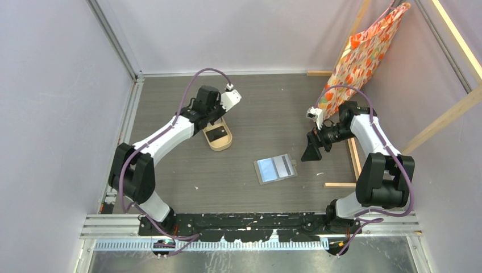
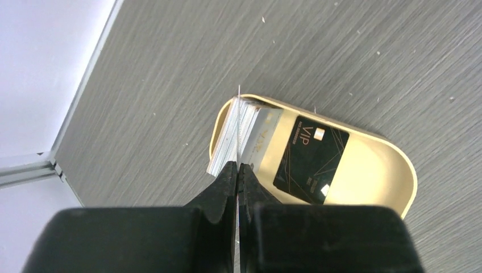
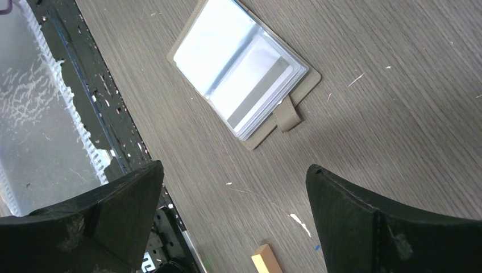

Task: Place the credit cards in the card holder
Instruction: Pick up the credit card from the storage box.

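The tan oval tray holds a black credit card lying flat and a stack of pale credit cards leaning at its back end. My left gripper is above that end of the tray, shut on one pale card seen edge-on as a thin white line. The card holder lies open on the table, clear sleeves up, with a pale card in the sleeve by its snap tab. My right gripper hangs open to the right of the card holder, with nothing between its fingers.
A wooden frame with a red-patterned bag stands at the back right. Wooden strips lie on the table near the right arm, with one end below the right gripper. Walls close both sides.
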Motion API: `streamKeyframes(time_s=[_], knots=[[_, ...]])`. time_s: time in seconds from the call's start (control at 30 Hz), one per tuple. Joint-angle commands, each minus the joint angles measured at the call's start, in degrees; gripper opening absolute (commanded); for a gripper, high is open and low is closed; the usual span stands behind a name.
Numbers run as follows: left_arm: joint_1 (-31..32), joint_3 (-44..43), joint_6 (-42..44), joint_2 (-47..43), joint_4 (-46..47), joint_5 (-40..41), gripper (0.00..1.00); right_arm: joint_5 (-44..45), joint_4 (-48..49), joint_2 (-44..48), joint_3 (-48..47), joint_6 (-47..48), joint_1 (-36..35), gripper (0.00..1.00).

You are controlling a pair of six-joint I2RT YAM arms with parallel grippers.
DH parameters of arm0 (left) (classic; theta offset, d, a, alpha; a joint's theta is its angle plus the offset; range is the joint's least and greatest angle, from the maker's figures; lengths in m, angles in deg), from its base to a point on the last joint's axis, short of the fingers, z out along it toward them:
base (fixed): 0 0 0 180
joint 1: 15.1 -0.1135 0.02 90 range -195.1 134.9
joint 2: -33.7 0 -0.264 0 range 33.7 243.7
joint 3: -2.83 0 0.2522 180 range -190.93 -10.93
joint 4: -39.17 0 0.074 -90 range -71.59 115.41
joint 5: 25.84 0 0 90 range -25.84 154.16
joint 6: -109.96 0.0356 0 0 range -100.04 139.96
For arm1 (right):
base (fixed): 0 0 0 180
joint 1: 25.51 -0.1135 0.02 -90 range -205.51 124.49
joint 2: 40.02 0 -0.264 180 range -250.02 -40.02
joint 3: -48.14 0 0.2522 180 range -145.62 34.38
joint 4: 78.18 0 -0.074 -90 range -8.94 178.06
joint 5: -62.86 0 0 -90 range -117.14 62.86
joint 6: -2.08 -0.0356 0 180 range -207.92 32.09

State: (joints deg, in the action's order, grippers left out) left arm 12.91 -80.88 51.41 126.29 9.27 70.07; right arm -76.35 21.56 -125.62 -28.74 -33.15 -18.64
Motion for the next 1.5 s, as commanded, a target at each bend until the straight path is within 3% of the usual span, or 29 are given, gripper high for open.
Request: streamKeyframes(time_s=[0.0,0.2,0.37,0.5,0.67,0.8,0.9,1.03,1.3,1.37,1.47], knots=[[-0.24,-1.85,-8.78,-2.78,2.93,-2.4,0.0,-1.11,-0.59,2.84,-1.62,0.64,0.25,1.0],[-0.24,-2.19,-17.28,-5.65,4.54,-16.34,0.0,-0.62,1.87,5.51,-1.32,-2.82,0.25,1.0],[-0.19,0.72,-30.51,-7.48,13.18,-29.78,0.0,-2.23,5.14,8.43,-0.9,-7.77,0.25,1.0],[0.54,4.95,-46.71,-6.41,24.81,-40.19,0.0,-6.69,8.16,10.0,-0.26,-14.29,0.16,1.0],[2.11,11.74,-73.36,-0.44,45.76,-48.28,0.0,-16.34,13.37,9.58,0.33,-28.43,-0.46,1.0],[4.75,17.4,-87.42,3.69,62.49,-48.56,0.0,-21.77,17.05,7.42,0.74,-35.81,-2.58,1.0],[7.14,21.52,-94.18,5.69,74.51,-44.21,0.0,-21.9,23.02,7.19,2.29,-41.98,-4.78,1.0],[10.52,22.85,-96.04,7.65,79.32,-40.25,0.0,-17.83,32.18,7.27,4.91,-51.5,-6.86,1.0],[13.14,25.38,-97.1,7.61,82.17,-35.67,0.01,-13.38,34.41,5.76,4.97,-56.9,-8.66,0.99],[13.5,25.92,-97.71,7.71,83.39,-34.93,0.01,-15.73,36.63,5.55,5.66,-59.35,-8.82,0.91],[13.83,26.5,-99.29,8.3,86.11,-33.6,0.01,-19.42,38.61,4.8,6.1,-61.62,-9.75,0.65]])
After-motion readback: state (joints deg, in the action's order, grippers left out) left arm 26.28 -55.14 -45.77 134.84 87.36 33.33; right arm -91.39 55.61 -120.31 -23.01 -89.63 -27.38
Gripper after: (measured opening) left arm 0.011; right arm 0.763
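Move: The left hand already pinches one credit card just above the storage box, whose middle is about 6 cm back, 1 cm right and 10 cm below. The right gripper waits wide open some 18 cm back, 36 cm right and 3 cm lower than the left hand. From the right hand, the held card is roughly 19 cm ahead, 35 cm left and 1 cm higher; the open card holder lies 5 cm back, 9 cm left and 8 cm below. To the right some 22 cm and back about 15 cm, the left hand carries the card to the right gripper, arching up, dipping, then rising a little, while its wrist rolls so the fingers swing from forward-and-down to level, pointing right. Meanwhile the right hand moves left and up to meet it, levels its fingers, and begins closing them around the card's free side; whether they touch can't be seen. ##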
